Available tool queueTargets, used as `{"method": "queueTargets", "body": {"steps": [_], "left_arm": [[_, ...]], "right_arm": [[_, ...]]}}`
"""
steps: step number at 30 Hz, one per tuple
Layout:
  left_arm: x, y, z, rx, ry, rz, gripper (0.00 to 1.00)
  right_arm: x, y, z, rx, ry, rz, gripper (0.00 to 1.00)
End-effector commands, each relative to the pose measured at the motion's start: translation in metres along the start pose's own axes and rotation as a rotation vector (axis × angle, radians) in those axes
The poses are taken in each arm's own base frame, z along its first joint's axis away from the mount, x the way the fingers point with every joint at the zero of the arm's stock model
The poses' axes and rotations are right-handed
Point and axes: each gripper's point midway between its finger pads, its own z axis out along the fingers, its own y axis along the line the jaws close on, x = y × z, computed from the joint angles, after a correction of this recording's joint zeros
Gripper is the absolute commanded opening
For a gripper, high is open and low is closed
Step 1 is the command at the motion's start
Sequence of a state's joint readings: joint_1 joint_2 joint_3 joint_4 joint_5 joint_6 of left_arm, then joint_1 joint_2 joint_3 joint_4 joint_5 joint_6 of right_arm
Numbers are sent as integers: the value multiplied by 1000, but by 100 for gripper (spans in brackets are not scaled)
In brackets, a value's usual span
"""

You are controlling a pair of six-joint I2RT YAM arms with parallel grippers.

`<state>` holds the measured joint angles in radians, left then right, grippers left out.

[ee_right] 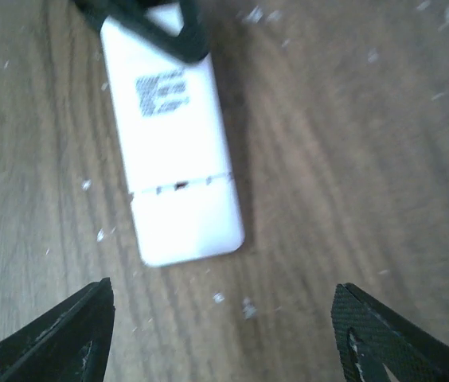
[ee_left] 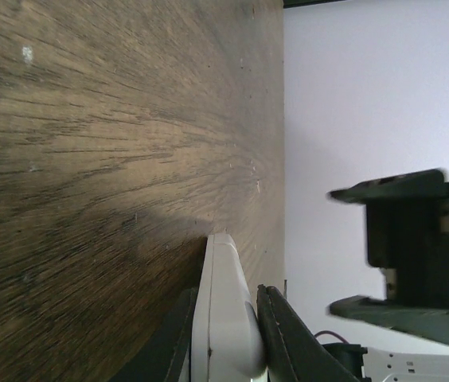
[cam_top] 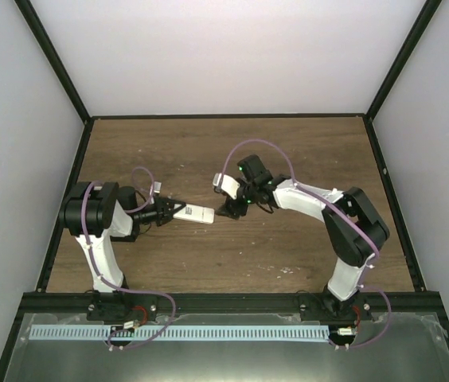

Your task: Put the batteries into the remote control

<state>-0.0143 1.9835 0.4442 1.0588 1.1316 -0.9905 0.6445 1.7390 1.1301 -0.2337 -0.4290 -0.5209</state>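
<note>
The remote control is a white bar lying left of the table's middle. My left gripper is shut on its left end. In the left wrist view the remote is edge-on between the left gripper's black fingers. The right wrist view shows its plain back with a printed label and a seam near the free end, and the left fingers clamp its far end. My right gripper hovers open just off the free end, fingertips wide apart with nothing between them. The batteries are out of view.
Pale specks of chipped wood dot the brown table near the remote. A black frame and white walls close the table at the back and sides. The right gripper shows blurred in the left wrist view.
</note>
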Motion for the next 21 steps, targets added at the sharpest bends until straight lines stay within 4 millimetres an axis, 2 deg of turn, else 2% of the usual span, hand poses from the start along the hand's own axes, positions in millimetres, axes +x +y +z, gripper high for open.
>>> {"method": "queueTargets", "body": {"steps": [1, 6, 14, 21], "left_arm": [[3, 4, 3, -9, 15, 11, 0], [4, 5, 3, -11, 15, 6, 0], [5, 6, 2, -17, 16, 8, 0], [4, 7, 3, -24, 16, 9, 0]], "right_arm": [[3, 19, 8, -96, -38, -42, 72], [2, 27, 22, -138, -37, -90, 72], [16, 35, 54, -170, 25, -143, 72], [23, 34, 66, -149, 62, -159, 71]]}}
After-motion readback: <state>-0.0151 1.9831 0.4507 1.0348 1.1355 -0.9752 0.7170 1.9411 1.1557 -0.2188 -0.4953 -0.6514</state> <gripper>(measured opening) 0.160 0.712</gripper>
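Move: The remote's white battery cover, not quite closed up, lies some 8 cm below the right hand, about 5 cm to its left and 2 cm back. The middle of the remote's body is roughly 9 cm left of the right hand, 1 cm back and 7 cm below. From the left hand, still gripping the other end, the cover is about 9 cm to the right, 1 cm back and 2 cm below. The cover end of the remote is held still by the left hand while the right hand comes down to it, sinking about 7 cm in all: back and down first, then left and down, some 3 cm each way. It turns roughly 10 degrees counter-clockwise, fingers staying wide open, until the tips straddle the cover's end, the farther-out one close beside its edge; contact isn't clear. ##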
